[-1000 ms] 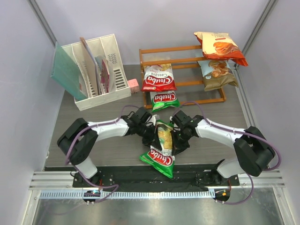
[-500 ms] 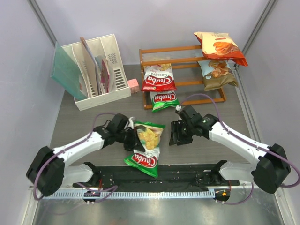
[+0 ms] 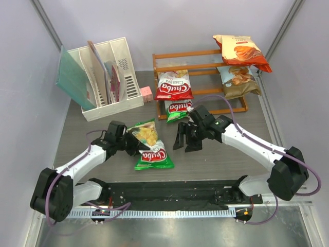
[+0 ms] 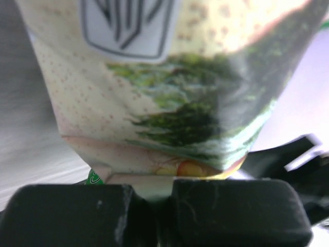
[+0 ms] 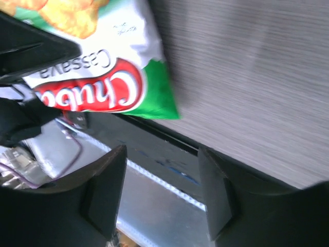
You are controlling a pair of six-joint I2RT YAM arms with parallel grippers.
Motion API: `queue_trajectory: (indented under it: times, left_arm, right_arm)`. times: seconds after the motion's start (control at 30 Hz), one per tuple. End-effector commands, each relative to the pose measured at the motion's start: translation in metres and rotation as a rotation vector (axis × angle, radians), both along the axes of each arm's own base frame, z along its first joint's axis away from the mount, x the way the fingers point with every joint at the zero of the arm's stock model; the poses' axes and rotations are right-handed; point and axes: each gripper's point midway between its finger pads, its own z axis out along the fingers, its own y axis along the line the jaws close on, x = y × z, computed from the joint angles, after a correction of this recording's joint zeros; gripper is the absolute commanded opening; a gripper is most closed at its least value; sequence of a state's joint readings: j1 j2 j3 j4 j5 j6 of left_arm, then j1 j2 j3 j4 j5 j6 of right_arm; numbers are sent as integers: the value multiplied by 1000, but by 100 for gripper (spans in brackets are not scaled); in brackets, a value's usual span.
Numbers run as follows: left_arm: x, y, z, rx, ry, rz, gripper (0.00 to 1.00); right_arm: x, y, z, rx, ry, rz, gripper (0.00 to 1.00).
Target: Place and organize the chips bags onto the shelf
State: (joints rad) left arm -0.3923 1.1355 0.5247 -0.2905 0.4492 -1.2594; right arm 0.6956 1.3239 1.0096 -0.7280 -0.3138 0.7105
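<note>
My left gripper (image 3: 131,144) is shut on the edge of a green Chiba chips bag (image 3: 152,149), left of the table's middle. The left wrist view shows that green bag (image 4: 169,103) pinched in my left gripper (image 4: 154,193). Just right of it my right gripper (image 3: 184,141) stands open with nothing between its fingers. In the right wrist view the right gripper (image 5: 162,190) is apart from the green bag (image 5: 103,77). The shelf (image 3: 205,54) holds a red bag (image 3: 174,85), a second green bag (image 3: 180,109) at its foot, a cream/orange bag (image 3: 241,51) and a light-blue/brown bag (image 3: 237,80).
A white file organizer (image 3: 126,77) with folders stands at the back left. A small pink block (image 3: 146,92) lies between it and the shelf. Grey walls close in both sides.
My right gripper has let go of the green bag, opened, and drawn back toward the shelf. My left gripper has carried the bag left and away from the table's front edge.
</note>
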Motion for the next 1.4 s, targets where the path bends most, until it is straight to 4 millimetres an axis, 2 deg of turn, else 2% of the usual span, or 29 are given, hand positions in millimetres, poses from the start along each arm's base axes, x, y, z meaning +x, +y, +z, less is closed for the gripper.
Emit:
queue_trajectory:
  times: [0.0, 0.1, 0.13, 0.2, 0.27, 0.3, 0.33, 0.37, 0.4, 0.43, 0.5, 0.53, 0.6, 0.63, 0.77, 0.83, 1.17, 1.37]
  left_arm:
    - [46, -2, 32, -157, -44, 227, 0]
    - [55, 16, 44, -129, -54, 307, 0]
    - [49, 26, 47, -106, -23, 344, 0]
    - [52, 49, 51, -84, -6, 460, 0]
    - [51, 67, 63, -92, -31, 553, 0]
    - [53, 76, 64, -78, -49, 599, 0]
    - [52, 82, 69, -85, -76, 626, 0]
    - [52, 85, 69, -88, -79, 651, 0]
    - [55, 89, 71, -92, -96, 680, 0]
    - [55, 89, 69, -99, -102, 684, 0]
    - [62, 84, 76, -125, -137, 658, 0]
    - [65, 79, 86, -142, -157, 625, 0]
    - [69, 76, 88, -102, -170, 573, 0]
    - [74, 73, 99, -112, -191, 550, 0]
    - [87, 67, 119, -170, -261, 532, 0]
    - [93, 68, 130, -202, -317, 553, 0]
    - [109, 72, 157, -251, -453, 584, 0]
    - [106, 70, 159, -309, -451, 595, 0]
  right_arm:
    - [22, 42, 39, 206, -26, -41, 76]
    - [31, 47, 44, 211, -51, -61, 80]
    - [32, 49, 48, 224, -55, -64, 82]
    - [35, 58, 59, 284, -62, -71, 82]
    - [38, 65, 60, 301, -58, -76, 82]
    - [41, 70, 69, 313, -64, -64, 82]
    - [43, 72, 70, 311, -59, -54, 83]
    - [46, 78, 63, 298, -30, -45, 83]
    - [50, 84, 73, 320, -34, -33, 84]
    - [51, 89, 73, 330, -8, -33, 84]
    - [58, 99, 78, 365, -1, -39, 86]
    - [58, 104, 81, 391, 20, -53, 87]
    - [64, 116, 83, 457, 33, -61, 87]
    - [63, 121, 86, 491, 70, -78, 88]
    - [60, 137, 81, 526, 90, -67, 88]
    - [52, 144, 79, 527, 110, -47, 88]
    - [52, 154, 79, 552, 171, -98, 93]
    - [62, 156, 69, 575, 167, -189, 93]
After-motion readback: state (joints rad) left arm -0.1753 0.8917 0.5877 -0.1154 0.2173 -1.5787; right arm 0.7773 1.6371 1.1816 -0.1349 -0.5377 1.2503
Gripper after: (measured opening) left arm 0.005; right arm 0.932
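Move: The Chuba bag still off the shelf is already pinched in the left gripper by its left edge, its middle about 4 cm to the right and 1 cm ahead. From the right gripper, that bag's middle lies some 14 cm left, nearly level fore and aft and about 6 cm lower. The shelved green bag is about 19 cm ahead of the right gripper, 1 cm left and 6 cm below; the pink block lies 27 cm ahead, 16 cm left and 10 cm below. Keep the left gripper shut on the bag and bring it forward and up, about 10 cm each, while swinging left and turning counter-clockwise some 35 degrees, then tipping the fingers up. Meanwhile carry the right gripper about 15 cm left, rising and reaching a little forward, roll its fingers up towards level and open them nearly wide, close to the bag's free Chuba-label end. ##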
